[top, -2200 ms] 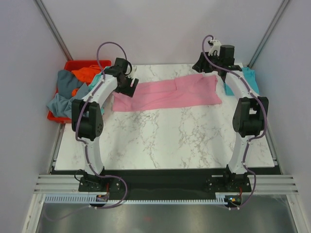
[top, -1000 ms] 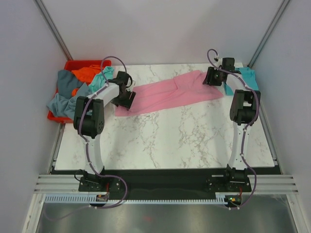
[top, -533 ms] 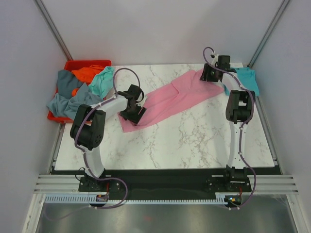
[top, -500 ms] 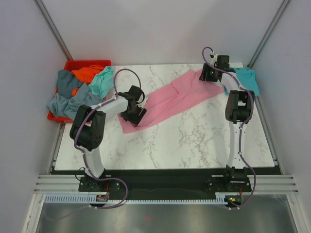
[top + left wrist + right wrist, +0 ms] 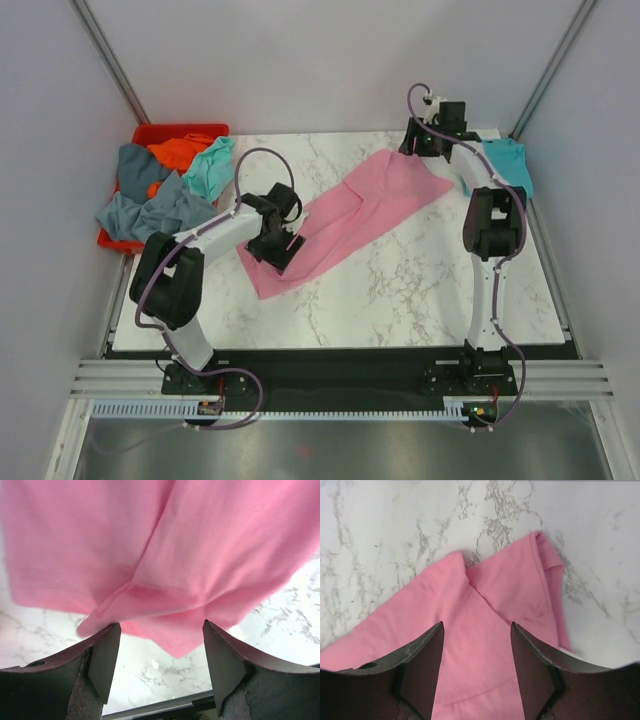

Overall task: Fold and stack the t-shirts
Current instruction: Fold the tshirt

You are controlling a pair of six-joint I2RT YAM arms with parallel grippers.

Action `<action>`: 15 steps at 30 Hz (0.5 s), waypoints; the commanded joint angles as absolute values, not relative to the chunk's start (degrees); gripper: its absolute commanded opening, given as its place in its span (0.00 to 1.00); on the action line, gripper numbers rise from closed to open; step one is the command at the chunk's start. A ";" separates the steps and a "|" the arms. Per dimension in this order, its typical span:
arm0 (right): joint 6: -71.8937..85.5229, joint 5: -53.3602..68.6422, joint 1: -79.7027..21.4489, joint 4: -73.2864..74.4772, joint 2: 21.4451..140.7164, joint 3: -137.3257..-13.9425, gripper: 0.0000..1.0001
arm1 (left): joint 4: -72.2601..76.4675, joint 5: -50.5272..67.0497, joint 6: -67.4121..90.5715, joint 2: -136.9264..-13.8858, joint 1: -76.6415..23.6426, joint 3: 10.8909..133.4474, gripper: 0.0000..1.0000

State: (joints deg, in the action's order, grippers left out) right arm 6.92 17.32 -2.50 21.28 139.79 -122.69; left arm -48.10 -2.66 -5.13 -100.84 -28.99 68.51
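Note:
The pink t-shirt [image 5: 350, 215] lies flat in a long diagonal strip, from the back right of the marble table [image 5: 400, 285] to the front left. My left gripper [image 5: 272, 250] hovers over its near-left end. In the left wrist view that gripper [image 5: 161, 630] is open, with a corner of pink cloth [image 5: 150, 545] just beyond the fingertips and marble between them. My right gripper [image 5: 418, 143] is over the shirt's far right end, and its wrist view shows it [image 5: 476, 625] open above the pink cloth [image 5: 470, 610] and a sleeve. A teal t-shirt [image 5: 507, 160] lies at the back right.
A red bin [image 5: 165, 131] sits off the table's back left corner. It holds a heap of grey-blue [image 5: 140, 205], orange [image 5: 180, 150] and mint [image 5: 210, 165] t-shirts that spill over its side. Grey walls close in the back and both sides.
The left gripper has moved toward the front, and the pink shirt's left end came with it, so the strip now lies diagonal. The right gripper has moved lower.

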 commanded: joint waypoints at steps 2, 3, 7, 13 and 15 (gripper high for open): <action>8.26 18.90 2.28 21.96 126.84 -117.87 0.65 | -53.78 -1.15 -5.19 -93.87 -29.00 74.88 0.74; 8.52 19.07 2.72 22.15 125.78 -116.47 0.64 | -54.31 -0.71 -5.10 -93.17 -29.00 75.32 0.75; 9.23 20.04 3.87 22.59 121.47 -107.52 0.64 | -53.97 -1.40 -5.80 -90.18 -28.57 75.24 0.75; 11.34 22.50 4.13 22.32 120.94 -100.30 0.63 | -49.22 -1.85 -6.77 -94.91 -22.77 74.09 0.74; 11.43 22.50 4.22 22.24 120.76 -99.50 0.64 | -48.61 -1.41 -6.68 -97.64 -19.70 74.70 0.73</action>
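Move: From the left gripper, the pink t-shirt's far left corner lies some 12 cm to the left and 5 cm ahead, its near left corner about 5 cm left and 8 cm back, both 3 cm lower; the red basket is about 32 cm left and 24 cm ahead. From the right gripper, the t-shirt's right corner lies about 12 cm right, 7 cm back and 7 cm lower, its far corner 6 cm ahead and 1 cm right, the teal shirt 27 cm right and 3 cm back. Raise the left gripper about 7 cm off the t-shirt's left end, open, swinging its fingertips some 10 degrees forward, then start down again while easing forward and left. Carry the open right gripper in a low arch back and right towards the shirt's right corner, climbing about 9 cm first and then sinking roughly 5. ##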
